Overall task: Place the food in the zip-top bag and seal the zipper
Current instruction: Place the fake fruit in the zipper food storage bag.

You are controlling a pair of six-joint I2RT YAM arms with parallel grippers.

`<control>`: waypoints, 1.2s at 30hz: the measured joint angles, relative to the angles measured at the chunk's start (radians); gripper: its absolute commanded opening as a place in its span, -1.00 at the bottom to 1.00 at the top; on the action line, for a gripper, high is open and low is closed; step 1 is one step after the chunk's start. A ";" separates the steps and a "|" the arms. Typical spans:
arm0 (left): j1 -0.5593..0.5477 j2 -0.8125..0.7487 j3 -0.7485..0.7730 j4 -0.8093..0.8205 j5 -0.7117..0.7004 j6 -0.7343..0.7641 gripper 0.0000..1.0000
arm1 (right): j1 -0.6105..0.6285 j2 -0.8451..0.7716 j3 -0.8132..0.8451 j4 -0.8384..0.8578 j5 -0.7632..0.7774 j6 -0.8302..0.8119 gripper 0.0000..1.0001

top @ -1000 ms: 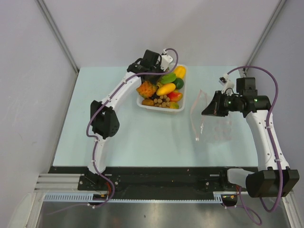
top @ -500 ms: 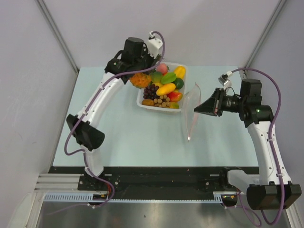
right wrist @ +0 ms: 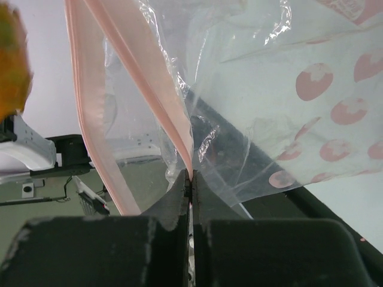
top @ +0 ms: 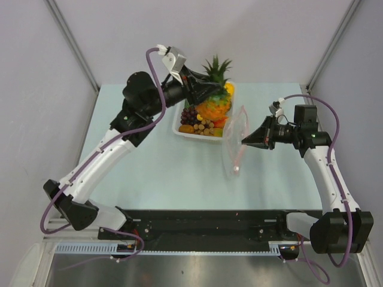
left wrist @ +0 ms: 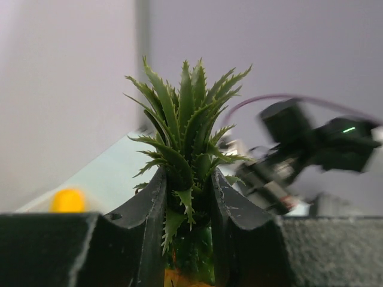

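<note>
My left gripper [top: 200,91] is shut on the orange pineapple [top: 213,106] at the base of its green top and holds it in the air over the tray, left of the bag. In the left wrist view the spiky crown [left wrist: 188,119] stands up between the fingers [left wrist: 152,203]. My right gripper [top: 242,142] is shut on the zip-top bag [top: 233,146], pinching the pink-red zipper [right wrist: 173,113] at its mouth edge. The clear bag [right wrist: 287,89] hangs with its mouth spread open toward the tray. Dark grapes [top: 190,115] and a brown bunch [top: 205,127] lie in the tray.
The white tray [top: 194,136] with the remaining food stands at the back middle of the pale table [top: 149,155]. A yellow piece [left wrist: 67,200] shows blurred at the lower left of the left wrist view. Grey walls close the back and both sides.
The left arm lifted the pineapple out of the tray and swung it right and up toward the bag. The right gripper held the bag in much the same place.
</note>
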State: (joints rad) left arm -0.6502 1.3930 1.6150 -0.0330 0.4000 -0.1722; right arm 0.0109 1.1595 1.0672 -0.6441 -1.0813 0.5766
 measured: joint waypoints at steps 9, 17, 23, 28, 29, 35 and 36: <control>-0.168 0.064 -0.053 0.340 0.049 -0.326 -1.00 | 0.010 0.000 0.000 0.029 0.029 0.007 -1.00; -0.217 0.093 -0.242 0.475 0.046 -0.482 -1.00 | 0.009 0.000 0.000 0.038 0.029 0.013 -1.00; -0.222 0.139 -0.301 0.475 0.002 -0.562 -1.00 | 0.006 0.000 -0.020 0.064 0.028 0.031 -1.00; -0.222 0.140 -0.302 0.450 -0.056 -0.570 -1.00 | -0.004 -0.001 -0.030 0.080 0.026 0.037 -1.00; -0.220 0.136 -0.307 0.438 -0.070 -0.567 -1.00 | -0.015 -0.002 -0.030 0.081 0.023 0.035 -1.00; -0.193 0.096 -0.355 0.357 -0.194 -0.454 -1.00 | -0.061 -0.005 -0.033 0.072 0.015 0.018 -1.00; -0.191 0.090 -0.359 0.339 -0.220 -0.427 -1.00 | -0.063 -0.005 -0.034 0.072 0.014 0.016 -1.00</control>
State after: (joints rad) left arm -0.8410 1.4826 1.2560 0.3061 0.1802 -0.5995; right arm -0.0521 1.1542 1.0336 -0.5716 -1.0672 0.5930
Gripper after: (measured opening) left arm 0.311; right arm 0.010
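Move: The open mouth of the zipper bag is about 8 cm to the right of the left hand, 6 cm nearer the base and some 20 cm below it. The pineapple, already held by its leaves, hangs about 10 cm under that hand; the fruit tray lies some 20 cm straight ahead and 40 cm down. From the right hand, already pinching the bag's rim, the mouth's middle is about 3 cm to the left, level with it. Swing the left gripper right and back with a slight rise, keeping its grip on the pineapple's leaves, then sink it towards the bag's mouth, ending about 12 cm lower and 8 cm to the right. Late on, ease forward again, a little to the left, with the wrist tipped forward some 30 degrees. Hold the right gripper's pinch on the rim, drifting only slightly. ##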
